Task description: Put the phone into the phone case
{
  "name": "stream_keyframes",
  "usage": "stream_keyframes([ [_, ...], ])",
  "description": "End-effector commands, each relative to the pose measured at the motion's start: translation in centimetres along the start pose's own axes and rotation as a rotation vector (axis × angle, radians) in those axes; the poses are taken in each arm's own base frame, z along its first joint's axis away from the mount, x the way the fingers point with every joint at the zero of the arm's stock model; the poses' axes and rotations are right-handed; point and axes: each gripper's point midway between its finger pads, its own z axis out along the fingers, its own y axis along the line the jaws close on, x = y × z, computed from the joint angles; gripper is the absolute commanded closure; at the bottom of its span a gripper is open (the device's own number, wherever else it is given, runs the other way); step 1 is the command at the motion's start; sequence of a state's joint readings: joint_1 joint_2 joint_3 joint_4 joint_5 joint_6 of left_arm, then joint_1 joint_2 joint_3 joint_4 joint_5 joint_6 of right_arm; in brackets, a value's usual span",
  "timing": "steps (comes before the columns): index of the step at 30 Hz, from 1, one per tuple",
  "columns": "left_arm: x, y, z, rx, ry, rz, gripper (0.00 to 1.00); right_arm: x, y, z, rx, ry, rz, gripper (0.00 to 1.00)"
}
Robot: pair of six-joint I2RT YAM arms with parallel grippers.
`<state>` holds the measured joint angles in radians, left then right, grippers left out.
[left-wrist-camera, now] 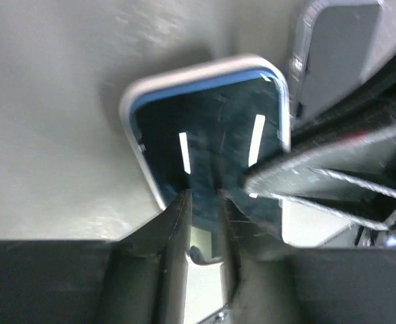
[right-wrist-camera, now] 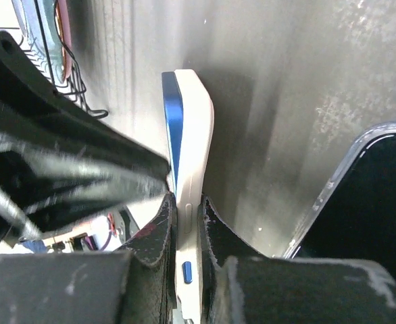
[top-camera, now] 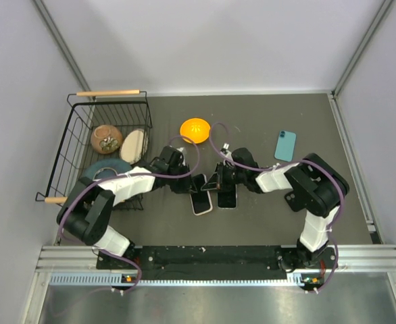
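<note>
A phone [top-camera: 227, 198] lies flat with its black screen up, and it also shows at the right of the right wrist view [right-wrist-camera: 380, 202]. A transparent rim runs round its edge there. Just left of it lies the white-rimmed phone in the beige phone [top-camera: 201, 200] case. My right gripper [top-camera: 213, 182] is shut on the long edge of that white-rimmed phone [right-wrist-camera: 191, 121], with one finger on each face [right-wrist-camera: 186, 199]. My left gripper [top-camera: 186, 185] has its fingers almost together over the near end of its screen [left-wrist-camera: 205, 128], tips touching it [left-wrist-camera: 206, 196].
A teal-backed phone [top-camera: 285, 145] lies at the back right. An orange bowl [top-camera: 194, 129] sits behind the grippers. A black wire basket [top-camera: 110, 101] at the left holds a brown bowl, a pale oval and a blue plate. The two arms meet closely at the middle.
</note>
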<state>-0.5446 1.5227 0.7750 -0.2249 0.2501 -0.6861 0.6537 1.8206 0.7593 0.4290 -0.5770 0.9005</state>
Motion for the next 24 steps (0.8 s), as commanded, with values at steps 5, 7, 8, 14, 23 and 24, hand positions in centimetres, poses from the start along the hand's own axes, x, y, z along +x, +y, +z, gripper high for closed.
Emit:
stream_keyframes([
  [5,-1.6,-8.4,-5.8,0.263,-0.041,0.12,0.38,-2.7,5.1,-3.7,-0.187,-0.092,-0.125,1.0],
  [7,-2.6,-9.3,-7.7,0.28,-0.096,0.155,0.35,-3.2,5.5,-5.5,-0.207,-0.125,-0.141,1.0],
  [8,-3.2,-9.9,-8.6,0.29,-0.124,0.171,0.32,-3.5,5.5,-6.2,-0.213,-0.142,-0.149,1.0],
  [14,-4.9,-11.5,-13.5,0.33,-0.262,0.265,0.27,-4.2,8.2,-12.0,-0.301,-0.214,-0.277,1.0],
  [23,-4.2,-15.3,-17.8,0.583,-0.331,0.369,0.28,-1.7,13.7,-17.6,-0.457,-0.252,-0.467,1.0],
  [24,-3.9,-15.7,-18.1,0.614,-0.323,0.359,0.29,-1.2,14.2,-18.3,-0.482,-0.259,-0.484,1.0],
])
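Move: The tan phone case with the blue phone in it, screen up, is already pinched by its right long edge in the right hand; its middle lies about 4 cm left of that hand, 2 cm back and 2 cm lower. From the left hand, which is at the case's left side, that middle is some 4 cm right, 3 cm back and 2 cm down. From the right hand, the clear-cased phone lies roughly 7 cm right, 1 cm back and 3 cm below, and the yellow bowl about 24 cm ahead, 6 cm left. The cased phone, still pinched by its right edge, is carried up about 18 cm by the right hand and some 8 cm right, coming back slightly near the end, while that wrist tilts its fingertips and the case's far side upward by some 30 degrees. The left fingers spread wide and come clear; that hand first draws back and right briefly, then climbs about 20 cm, tipping its fingers forward. ##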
